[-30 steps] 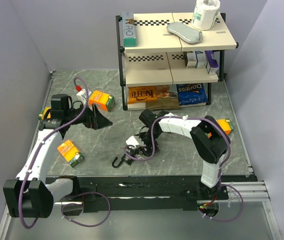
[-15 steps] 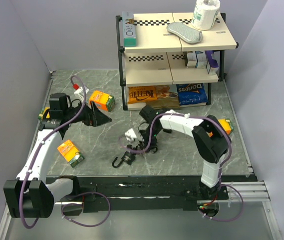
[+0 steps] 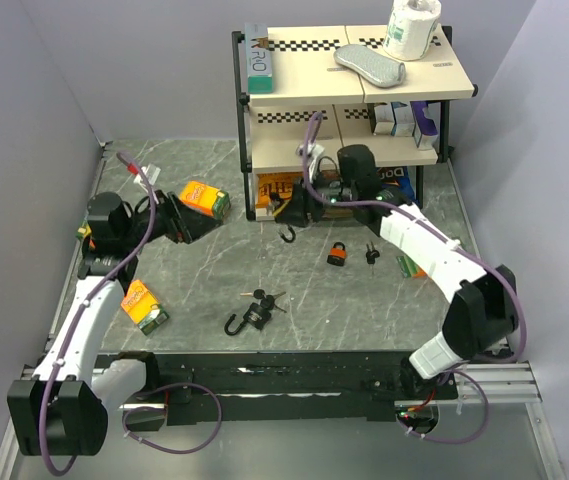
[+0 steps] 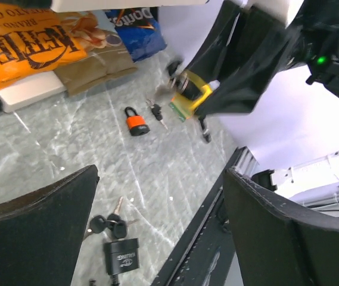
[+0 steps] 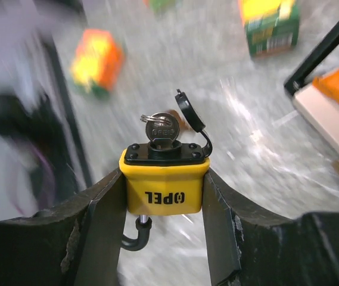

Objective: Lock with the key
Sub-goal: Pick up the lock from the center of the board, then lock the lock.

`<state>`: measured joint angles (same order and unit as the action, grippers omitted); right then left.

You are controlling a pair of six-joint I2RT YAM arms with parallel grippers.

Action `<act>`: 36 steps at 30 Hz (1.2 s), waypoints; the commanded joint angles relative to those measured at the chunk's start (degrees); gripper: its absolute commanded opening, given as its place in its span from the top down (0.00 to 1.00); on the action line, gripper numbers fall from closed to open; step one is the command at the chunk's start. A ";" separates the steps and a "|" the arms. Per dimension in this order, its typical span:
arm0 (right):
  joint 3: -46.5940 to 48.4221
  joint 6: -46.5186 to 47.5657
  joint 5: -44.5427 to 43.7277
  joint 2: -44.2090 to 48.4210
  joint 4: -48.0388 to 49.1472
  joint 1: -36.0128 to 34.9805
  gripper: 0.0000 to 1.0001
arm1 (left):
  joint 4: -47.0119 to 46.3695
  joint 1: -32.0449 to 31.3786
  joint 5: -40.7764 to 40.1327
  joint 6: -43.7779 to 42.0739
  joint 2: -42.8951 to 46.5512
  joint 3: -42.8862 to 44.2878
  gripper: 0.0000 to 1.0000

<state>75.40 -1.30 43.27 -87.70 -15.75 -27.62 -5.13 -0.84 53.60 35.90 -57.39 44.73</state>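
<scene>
My right gripper (image 5: pixel 164 192) is shut on a yellow padlock (image 5: pixel 164 186), held in the air. A silver key (image 5: pixel 159 128) sits in its keyhole and the black shackle (image 5: pixel 134 237) hangs open below. In the top view the right gripper (image 3: pixel 294 210) hovers in front of the shelf's bottom level. The left wrist view shows the yellow padlock (image 4: pixel 191 95) between the right arm's fingers. My left gripper (image 4: pixel 160 179) is open and empty, raised at the left (image 3: pixel 190 222) beside an orange carton (image 3: pixel 205 200).
An orange padlock (image 3: pixel 338 254) and its keys (image 3: pixel 371 252) lie on the table. A black padlock (image 3: pixel 254 316) with keys (image 3: pixel 271 298) lies nearer the front. A second carton (image 3: pixel 142 305) sits front left. The shelf (image 3: pixel 349 90) holds chip bags (image 3: pixel 289 187).
The right arm closed on the yellow padlock on the table, lifted it and swung it back toward the shelf. The left gripper rose slightly.
</scene>
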 commanded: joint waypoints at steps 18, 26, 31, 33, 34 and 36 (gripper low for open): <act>23.48 -50.65 -21.55 -11.62 0.28 -9.21 1.00 | -13.07 -8.74 -8.60 15.07 3.51 -5.97 0.26; 21.37 -50.73 -23.49 -10.38 2.13 -11.05 1.00 | -14.82 -8.74 -14.93 19.11 0.71 -2.99 0.40; 21.29 -50.90 -23.32 -10.82 1.24 -11.58 1.00 | -19.22 -9.18 -13.97 20.70 -1.59 -1.93 0.46; 21.37 -51.08 -23.14 -10.82 1.60 -11.67 1.00 | -17.91 -9.27 -14.58 20.35 -1.85 -1.66 0.49; 21.46 -51.17 -23.05 -10.82 1.77 -11.67 1.00 | -17.47 -9.27 -14.93 20.35 -1.77 -2.01 0.51; 21.81 -51.00 -22.88 -10.74 1.69 -11.67 1.00 | -15.98 -9.27 -15.81 20.44 -1.50 -2.37 0.57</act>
<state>95.66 -50.39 20.10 -100.53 -17.67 -38.87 -19.88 -9.82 39.64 55.11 -59.44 40.58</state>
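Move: Clamped already in the right fingers, the yellow lock lies about 16 cm to the right of the left hand, some 4 cm farther ahead and slightly lower; the left gripper is thus roughly 16 cm left and 4 cm back of the right hand. On the table some 23 cm below the right hand, the black lock lies about 6 cm left and 14 cm back, and the orange lock about 14 cm right and 5 cm ahead. Carrying the yellow lock, the right hand swings left, up and a little forward towards the left gripper, about 11 cm in all, rolling some 40 degrees and keeping its grip, then holds still. The left hand first dips back about 3 cm and shifts right, then reaches forward and up to the lock, its fingers closing to about half open; whether they touch the shackle can't be made out. ##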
